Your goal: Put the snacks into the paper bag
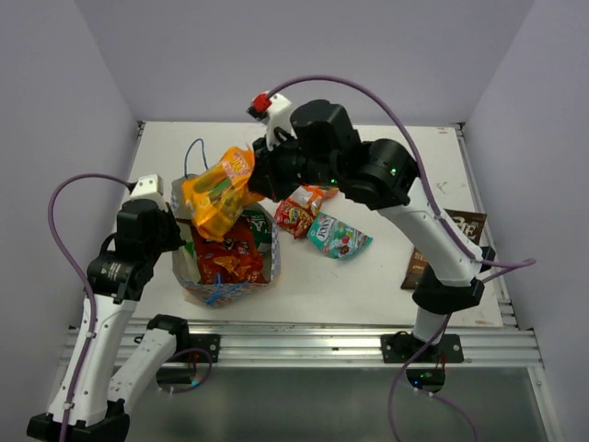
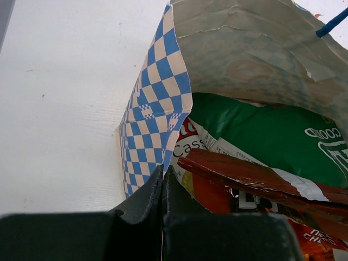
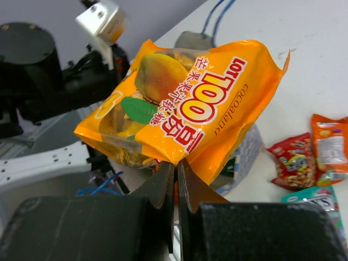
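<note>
The paper bag [image 1: 212, 293] stands open at the left of the table, its blue checked wall [image 2: 157, 92] in the middle of the left wrist view. My left gripper [image 2: 163, 173] is shut on the bag's near-left rim [image 1: 177, 238]. Inside lie a green packet [image 2: 272, 130] and a red-orange packet [image 1: 225, 262]. My right gripper [image 3: 176, 163] is shut on the lower edge of a yellow-orange mango candy packet [image 3: 185, 98], holding it over the bag's far rim [image 1: 219, 193]. On the table right of the bag lie a red packet [image 1: 294, 219], an orange one [image 1: 313, 196] and a teal one [image 1: 337, 235].
A dark brown packet lies near the table's right edge, partly behind the right arm. The bag's blue string handle [image 1: 191, 155] loops over the table behind it. Purple walls close in the table at left, back and right.
</note>
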Available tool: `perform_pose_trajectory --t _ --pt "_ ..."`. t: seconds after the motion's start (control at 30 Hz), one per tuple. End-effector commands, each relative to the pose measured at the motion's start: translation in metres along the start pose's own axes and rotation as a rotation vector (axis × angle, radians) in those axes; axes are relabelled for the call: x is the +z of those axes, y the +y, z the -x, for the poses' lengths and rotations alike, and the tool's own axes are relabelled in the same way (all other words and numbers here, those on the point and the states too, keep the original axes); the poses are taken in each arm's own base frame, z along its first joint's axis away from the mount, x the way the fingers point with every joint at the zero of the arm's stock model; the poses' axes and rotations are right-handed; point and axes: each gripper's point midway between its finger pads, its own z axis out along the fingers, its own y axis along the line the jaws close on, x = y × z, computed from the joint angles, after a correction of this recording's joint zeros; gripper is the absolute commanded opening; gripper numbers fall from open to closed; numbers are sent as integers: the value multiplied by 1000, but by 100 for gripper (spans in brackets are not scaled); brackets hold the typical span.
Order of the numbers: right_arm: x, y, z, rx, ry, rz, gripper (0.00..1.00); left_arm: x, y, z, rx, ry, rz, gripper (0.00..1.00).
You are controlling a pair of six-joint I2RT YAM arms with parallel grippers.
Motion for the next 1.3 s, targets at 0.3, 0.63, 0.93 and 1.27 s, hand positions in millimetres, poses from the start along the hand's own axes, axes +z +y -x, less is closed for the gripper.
perform_pose_trajectory --t 0.3,0.63,0.93,1.27 --pt "86 1 -138 -72 335 -41 0 -12 8 1 -1 -30 25 0" --pt "134 -2 -158 -74 421 -64 0 -16 11 1 -2 -39 31 0" --pt "-4 -117 -80 -4 212 -525 85 -14 8 2 -1 -45 22 0" --pt "-113 -282 -254 452 392 -1116 99 -9 2 1 15 -38 -14 0"
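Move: The right hand, already holding the orange mango pack, is high by the paper bag's right side; the middle of the bag lies about 9 cm to its left, 2 cm back and some 32 cm below. On the table roughly 42 cm below that hand lie the small red pack, 10 cm ahead and 5 cm to the right, and the teal Fox's pack, 6 cm ahead and 16 cm to the right. From the left hand, pinching the rim, the bag's middle is about 11 cm to the right, level ahead and 10 cm below. Down some 20 cm and a little left, tipping its fingers further downward, the right hand lowers the held mango pack into the bag's mouth and opens wide to let go. It then lifts clear and sweeps about 35 cm right, away from the bag, turning clockwise and sinking again towards the end. The left hand keeps its pinch on the rim, easing it back about 2 cm. ##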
